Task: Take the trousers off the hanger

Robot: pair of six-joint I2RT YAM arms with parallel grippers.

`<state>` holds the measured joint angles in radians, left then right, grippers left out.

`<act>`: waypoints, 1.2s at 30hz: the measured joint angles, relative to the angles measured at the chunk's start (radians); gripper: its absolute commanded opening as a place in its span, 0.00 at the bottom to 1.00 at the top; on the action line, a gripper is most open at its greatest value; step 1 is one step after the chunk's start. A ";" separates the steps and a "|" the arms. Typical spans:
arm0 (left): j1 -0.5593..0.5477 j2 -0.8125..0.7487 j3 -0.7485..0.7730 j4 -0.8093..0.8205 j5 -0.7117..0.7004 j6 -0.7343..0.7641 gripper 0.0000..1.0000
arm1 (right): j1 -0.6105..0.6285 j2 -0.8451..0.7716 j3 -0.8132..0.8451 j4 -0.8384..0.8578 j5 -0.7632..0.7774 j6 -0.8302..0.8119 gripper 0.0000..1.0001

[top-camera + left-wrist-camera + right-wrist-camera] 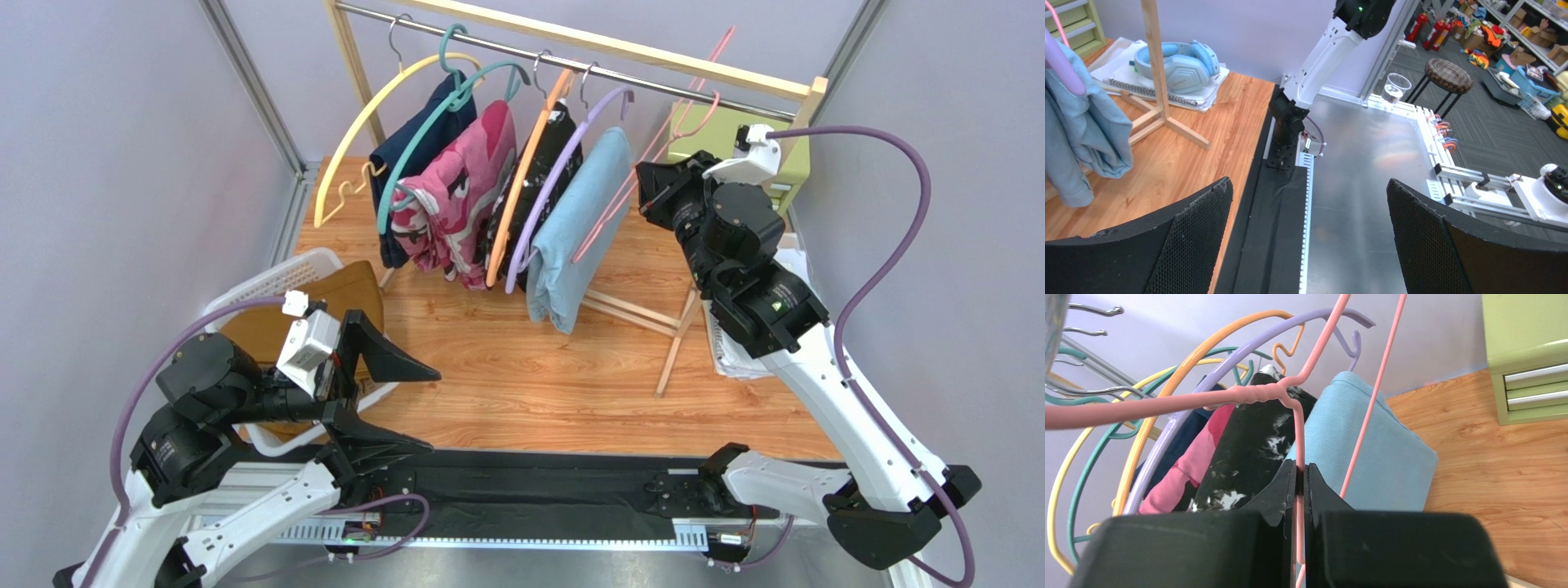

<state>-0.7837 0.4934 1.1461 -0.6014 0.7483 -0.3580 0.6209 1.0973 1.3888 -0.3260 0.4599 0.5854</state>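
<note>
The mustard-brown trousers (pixel 350 292) lie folded in the white basket (pixel 272 272) at the left, partly hidden by my left arm. The thin pink hanger (pixel 628 194) is bare and hangs tilted at the right end of the rail. My right gripper (pixel 650 186) is shut on it. In the right wrist view the pink wire (pixel 1247 395) runs down between the closed fingers of the right gripper (pixel 1300 474). My left gripper (pixel 395 398) is open and empty beside the basket. In the left wrist view it (pixel 1309 208) hangs over the table's near edge.
A wooden rack with a metal rail (pixel 577 67) holds yellow, teal, orange and purple hangers with navy, pink patterned (pixel 460 196), black and light blue (pixel 586 227) garments. A green drawer cabinet (pixel 1527 352) stands at the back right. Blue headphones (pixel 1174 61) lie on a notebook.
</note>
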 measured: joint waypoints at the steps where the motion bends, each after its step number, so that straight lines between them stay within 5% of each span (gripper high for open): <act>1: 0.000 0.000 0.000 0.000 -0.006 -0.005 1.00 | 0.000 0.000 0.000 -0.005 0.007 0.005 0.00; 10: 0.000 -0.007 -0.006 -0.003 -0.161 -0.053 1.00 | 0.000 -0.003 0.022 -0.121 0.056 0.081 0.04; 28: 0.000 -0.138 -0.141 -0.053 -0.472 -0.214 1.00 | 0.001 -0.130 0.034 -0.444 -0.170 0.083 0.78; 36: 0.000 -0.176 -0.230 -0.069 -0.533 -0.278 0.99 | 0.007 -0.366 -0.045 -0.520 -0.354 0.063 0.90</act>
<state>-0.7837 0.3172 0.9157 -0.6704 0.2150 -0.6361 0.6281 0.7311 1.3441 -0.8455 0.1059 0.6479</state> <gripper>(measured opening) 0.993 0.868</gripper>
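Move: The right hand still pinches the pink hanger by its near shoulder. The rail spot for its hook lies about 6 cm ahead, 8 cm right and 10 cm above. The purple hanger is some 9 cm left and 2 cm ahead, about level in height. The blue trousers are 9 cm left, 3 cm ahead and 12 cm lower. From the empty, open left hand, that rail spot is roughly 37 cm ahead, 37 cm right and 13 cm up. Still pinching the pink hanger, the right hand eases it some 1.5 cm down and right at the rail, then lets go, fingers opening wide. It backs away from rail and hanger by about 14 cm, sinking slightly and turning counter-clockwise, tipping down. The open left hand goes about 7 cm forward, then also sinks about 7 cm, swinging some 30 degrees counter-clockwise. ##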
